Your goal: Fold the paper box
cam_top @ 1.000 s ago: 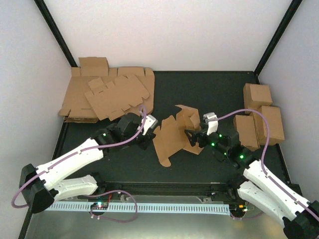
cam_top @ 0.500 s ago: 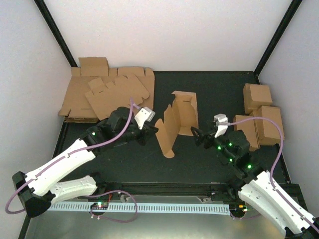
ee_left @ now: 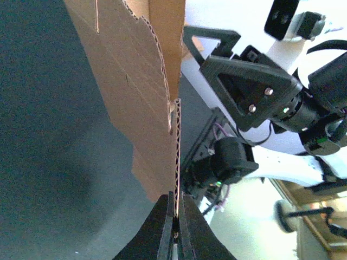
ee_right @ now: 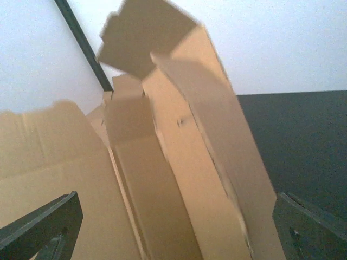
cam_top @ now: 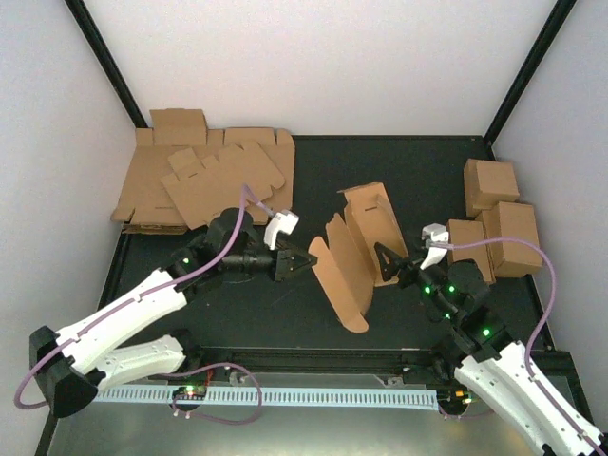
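The paper box [cam_top: 356, 252] is a brown die-cut piece, partly folded, held tilted above the dark table [cam_top: 418, 176] in the middle. My left gripper [cam_top: 306, 259] is at its left side, shut on a thin edge of a flap; in the left wrist view the corrugated edge of the box [ee_left: 138, 76] runs down between my left gripper's [ee_left: 176, 205] closed jaws. My right gripper [cam_top: 385, 263] stands open just right of the box, facing it. In the right wrist view the box [ee_right: 179, 162] fills the space between the wide-apart fingers [ee_right: 49, 227] of my right gripper [ee_right: 176, 203].
A thick heap of flat cardboard blanks [cam_top: 204, 176] lies at the back left. Several folded brown boxes [cam_top: 499, 223] stand at the right edge. White walls and black frame posts [cam_top: 522, 81] close in the table.
The box has shifted right and toward the near edge, and leans over more. My left gripper moved right with it, still gripping. My right gripper moved a little to the right and up, staying close to the box.
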Controlling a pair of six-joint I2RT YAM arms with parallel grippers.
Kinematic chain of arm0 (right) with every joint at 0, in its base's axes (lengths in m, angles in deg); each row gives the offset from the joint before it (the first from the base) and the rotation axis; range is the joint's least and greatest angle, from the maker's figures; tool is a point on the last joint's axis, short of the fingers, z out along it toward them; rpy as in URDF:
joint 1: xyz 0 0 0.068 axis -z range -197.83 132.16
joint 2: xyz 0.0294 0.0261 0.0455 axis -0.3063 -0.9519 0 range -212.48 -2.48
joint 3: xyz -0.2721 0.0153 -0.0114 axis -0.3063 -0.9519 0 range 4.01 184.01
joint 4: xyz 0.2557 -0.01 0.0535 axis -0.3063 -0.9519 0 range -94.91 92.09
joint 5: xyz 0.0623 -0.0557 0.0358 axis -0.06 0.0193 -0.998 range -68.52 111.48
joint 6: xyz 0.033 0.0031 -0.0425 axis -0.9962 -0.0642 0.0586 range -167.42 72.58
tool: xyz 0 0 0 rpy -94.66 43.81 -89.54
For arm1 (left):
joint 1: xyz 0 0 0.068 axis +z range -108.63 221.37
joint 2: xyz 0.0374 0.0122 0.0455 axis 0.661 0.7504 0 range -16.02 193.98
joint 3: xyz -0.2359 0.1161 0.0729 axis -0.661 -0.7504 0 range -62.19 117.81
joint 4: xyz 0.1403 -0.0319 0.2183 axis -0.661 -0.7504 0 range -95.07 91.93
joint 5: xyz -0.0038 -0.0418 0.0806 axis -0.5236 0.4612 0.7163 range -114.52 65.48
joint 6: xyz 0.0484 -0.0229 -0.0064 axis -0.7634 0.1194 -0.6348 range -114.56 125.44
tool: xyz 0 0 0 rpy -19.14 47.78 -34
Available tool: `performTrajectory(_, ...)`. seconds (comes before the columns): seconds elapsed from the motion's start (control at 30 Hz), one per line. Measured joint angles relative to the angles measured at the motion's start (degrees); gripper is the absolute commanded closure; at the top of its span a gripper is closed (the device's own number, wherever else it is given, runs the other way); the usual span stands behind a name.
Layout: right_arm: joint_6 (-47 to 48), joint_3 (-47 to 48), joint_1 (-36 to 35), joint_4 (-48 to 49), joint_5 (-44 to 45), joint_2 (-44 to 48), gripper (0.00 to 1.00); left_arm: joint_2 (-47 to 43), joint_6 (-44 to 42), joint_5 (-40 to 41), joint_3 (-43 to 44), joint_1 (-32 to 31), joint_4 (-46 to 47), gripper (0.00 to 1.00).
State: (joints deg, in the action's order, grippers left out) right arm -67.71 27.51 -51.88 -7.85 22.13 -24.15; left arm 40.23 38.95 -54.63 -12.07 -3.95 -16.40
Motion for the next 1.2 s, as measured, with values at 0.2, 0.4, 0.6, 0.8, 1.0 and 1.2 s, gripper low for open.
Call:
performTrajectory(0.2, 0.0, -0.2, 0.0, -0.24, 1.46, 2.51, 0.01, 3.91, 4.2, -4.28, -2.78, 0.0, 4.85, 0.99)
performTrajectory(0.4, 0.0, -0.2, 0.0, -0.5, 1.95, 2.49, 0.01, 5.73, 4.55, -4.92, -6.03, 0.15, 6.56, 0.98)
performTrajectory(0.6, 0.02, -0.2, 0.0, -0.48, 1.92, 1.33, 0.01, 6.27, -4.44, 0.22, -4.26, 0.26, -0.26, 0.97)
performTrajectory(0.8, 0.02, -0.2, 0.0, -0.39, 1.9, -1.05, 0.01, 6.75, -12.55, 7.28, -3.1, -0.48, -5.88, 0.98)
performTrajectory(1.0, 0.02, -0.2, 0.0, -0.35, 1.84, -2.82, 0.01, 8.15, -17.11, 16.35, -2.29, -3.56, -9.07, 0.98)
performTrajectory(1.2, 0.02, -0.2, 0.0, -0.24, 1.49, -3.78, 0.01, 9.44, -18.82, 24.74, -0.72, -6.93, -10.99, 0.98)
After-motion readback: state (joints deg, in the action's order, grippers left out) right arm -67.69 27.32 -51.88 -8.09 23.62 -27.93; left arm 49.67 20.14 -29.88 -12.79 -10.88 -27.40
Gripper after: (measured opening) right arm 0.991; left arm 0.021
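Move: The left hand already pinches the left panel's edge of the half-folded paper box, with the box's middle about 10 cm to its right, 1 cm ahead and 8 cm below. From the open right hand, that middle is some 8 cm left, 3 cm back and 5 cm below; the nearest finished box stands roughly 21 cm right, 3 cm ahead and 15 cm below. The flat cardboard pile lies about 25 cm ahead, 23 cm left and 20 cm below the left hand. Keeping its pinch on the edge of the box's left panel, the left hand lowers it towards the table by about 10 cm, first edging right, then easing slightly left and forward while its fingers tip some 30 degrees further down. The right hand hovers wide open beside the box's right wall, rising slightly and then sinking a couple of centimetres. ##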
